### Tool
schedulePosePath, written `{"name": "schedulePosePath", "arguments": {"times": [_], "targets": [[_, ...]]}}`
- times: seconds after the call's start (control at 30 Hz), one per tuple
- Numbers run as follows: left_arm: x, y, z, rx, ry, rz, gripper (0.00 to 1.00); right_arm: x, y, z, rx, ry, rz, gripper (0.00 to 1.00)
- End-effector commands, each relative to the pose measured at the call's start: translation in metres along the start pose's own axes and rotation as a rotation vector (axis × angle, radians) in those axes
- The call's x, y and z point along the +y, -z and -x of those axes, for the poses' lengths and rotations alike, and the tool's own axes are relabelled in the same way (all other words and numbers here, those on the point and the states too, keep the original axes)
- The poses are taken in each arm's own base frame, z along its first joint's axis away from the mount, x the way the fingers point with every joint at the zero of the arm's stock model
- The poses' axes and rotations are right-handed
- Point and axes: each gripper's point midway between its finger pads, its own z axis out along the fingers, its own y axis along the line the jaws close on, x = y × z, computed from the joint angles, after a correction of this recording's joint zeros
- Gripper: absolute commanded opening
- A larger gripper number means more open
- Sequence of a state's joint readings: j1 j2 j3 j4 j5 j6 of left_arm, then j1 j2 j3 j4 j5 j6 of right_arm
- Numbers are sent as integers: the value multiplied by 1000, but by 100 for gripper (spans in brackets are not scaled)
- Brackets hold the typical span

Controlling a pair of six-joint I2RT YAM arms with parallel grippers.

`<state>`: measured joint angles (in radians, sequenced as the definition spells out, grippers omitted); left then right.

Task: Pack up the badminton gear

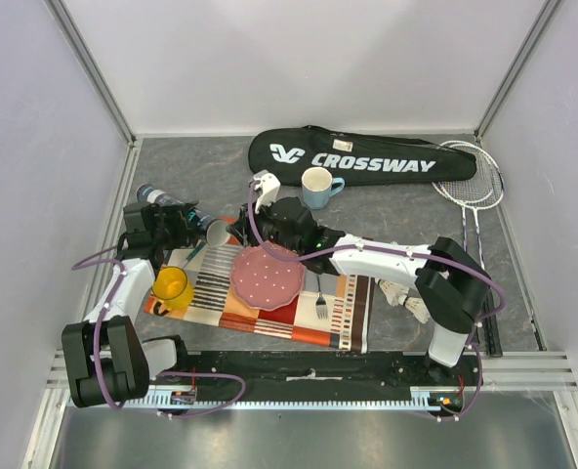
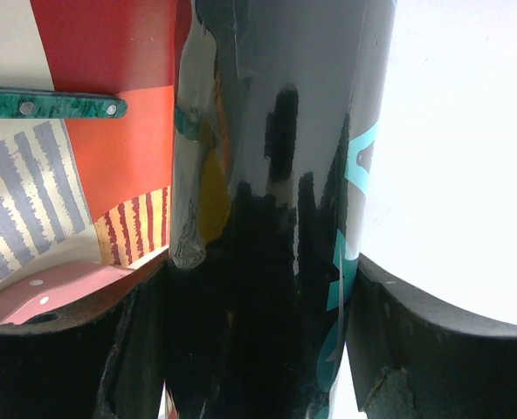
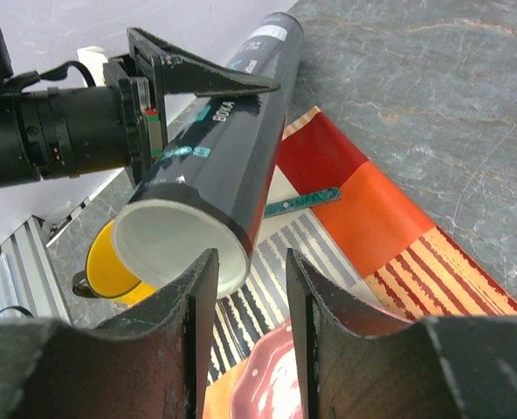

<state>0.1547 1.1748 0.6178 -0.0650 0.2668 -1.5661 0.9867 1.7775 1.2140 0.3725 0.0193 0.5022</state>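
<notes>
A long dark tube [image 1: 177, 207] hangs tilted over the table's left side, and my left gripper [image 1: 157, 223] is shut on it. The left wrist view has the glossy tube [image 2: 267, 175] filling the space between both fingers [image 2: 416, 349]. Its white open end [image 3: 175, 244] faces my right gripper [image 3: 250, 271], which is open with nothing between its jaws, just in front of that mouth. The black CROSSWAY bag [image 1: 357, 156] lies at the back. Two rackets [image 1: 474, 181] lie at the back right. White shuttlecocks [image 1: 406, 296] lie by the right arm's base.
A striped placemat [image 1: 352, 318] carries a yellow mug [image 1: 172, 285], a pink plate [image 1: 268, 274], a fork [image 1: 320, 298] and a green-handled knife [image 3: 302, 202]. A light blue cup [image 1: 316, 186] stands in front of the bag. Walls close in the left, back and right.
</notes>
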Motion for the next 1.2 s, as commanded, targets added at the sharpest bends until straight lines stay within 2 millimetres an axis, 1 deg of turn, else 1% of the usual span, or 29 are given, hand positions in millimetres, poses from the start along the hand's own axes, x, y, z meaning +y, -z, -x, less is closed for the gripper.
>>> {"name": "schedulePosePath", "arguments": {"times": [0.0,0.17,0.2,0.23,0.3,0.33,0.4,0.43,0.47,0.5,0.53,0.57,0.6,0.63,0.67,0.7,0.73,0.8,0.83,0.87,0.9,0.93,0.97,1.0,1.03,1.07,1.1,1.13,1.17], "targets": [[-27,6,-3,0,14,-90,5,12,-13,17,-37,18,29,44],[-21,3,-3,6,20,-74,2,13,-20,19,-32,24,25,40],[-20,3,-4,9,24,-72,2,10,-22,14,-12,23,17,39],[-27,4,-3,9,19,-99,2,10,-23,16,-16,31,12,36],[-27,4,-3,7,16,-100,2,8,-24,15,-9,32,-3,31],[-26,4,-4,6,16,-99,2,8,-24,17,-10,31,-6,26],[-28,5,-2,-2,21,-105,2,6,-22,17,-5,32,-24,23],[-28,5,-2,-7,21,-106,2,8,-21,18,-4,33,-29,18],[-29,5,1,-23,20,-116,2,6,-20,19,-10,40,-48,16],[-29,6,2,-34,26,-121,2,7,-18,20,-9,41,-54,13],[-29,7,4,-45,34,-123,2,9,-18,20,-11,44,-58,7],[-24,6,8,-70,47,-116,2,11,-17,21,-11,46,-67,3],[-24,6,10,-79,71,-123,2,5,-16,20,-7,54,-109,0],[-23,6,11,-84,82,-130,2,9,-16,22,-10,55,-110,0],[-18,4,14,-94,104,-124,2,9,-16,21,-8,62,-113,0],[-19,4,14,-94,109,-134,2,5,-15,21,-5,74,-141,0],[-18,3,15,-96,117,-133,2,6,-14,21,-5,78,-153,0],[-13,1,18,-110,129,-130,2,2,-8,27,-21,87,-186,0],[-15,1,19,-117,128,-141,2,1,-4,24,-16,87,-202,0],[-12,0,23,-135,130,-143,2,3,3,33,-35,83,-201,0],[-11,-1,24,-143,131,-145,2,4,6,34,-40,83,-201,0],[-11,-1,25,-149,129,-150,2,0,11,31,-36,84,-211,0],[-8,-3,28,-156,142,-145,2,5,19,39,-54,83,-191,0],[-7,-4,27,-153,144,-146,2,6,23,42,-61,91,-186,0],[-9,-4,26,-146,145,-156,2,3,28,38,-53,94,-188,0],[-5,-7,25,-137,148,-145,2,5,35,47,-69,88,-176,0],[-5,-7,25,-133,148,-141,2,5,39,48,-68,83,-168,0],[-5,-8,24,-128,151,-139,2,-2,43,48,-65,76,-169,0],[-4,-8,23,-125,153,-142,2,5,49,55,-72,59,-130,0]]}}
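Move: Just off the right fingertips is the white end lid of the shuttlecock tube, its middle about 4 cm left, 1 cm back and nearly level. From the left hand, which already grips the tube, that lid is some 8 cm right, 4 cm back and 3 cm higher. The pink plate lies about 8 cm right, 4 cm back and 20 cm below the right hand; the yellow mug about 21 cm left, 8 cm back and 17 cm below. Easing about 2 cm left and forward onto the lid's near edge, the right hand shuts its half-open fingers on the rim, rolling its left side down and turning clockwise, each some 10 degrees. It then draws back to the right about 3 cm with the fingers shut. The left hand keeps its hold on the tube and, late on, follows the same way about 2 cm. ##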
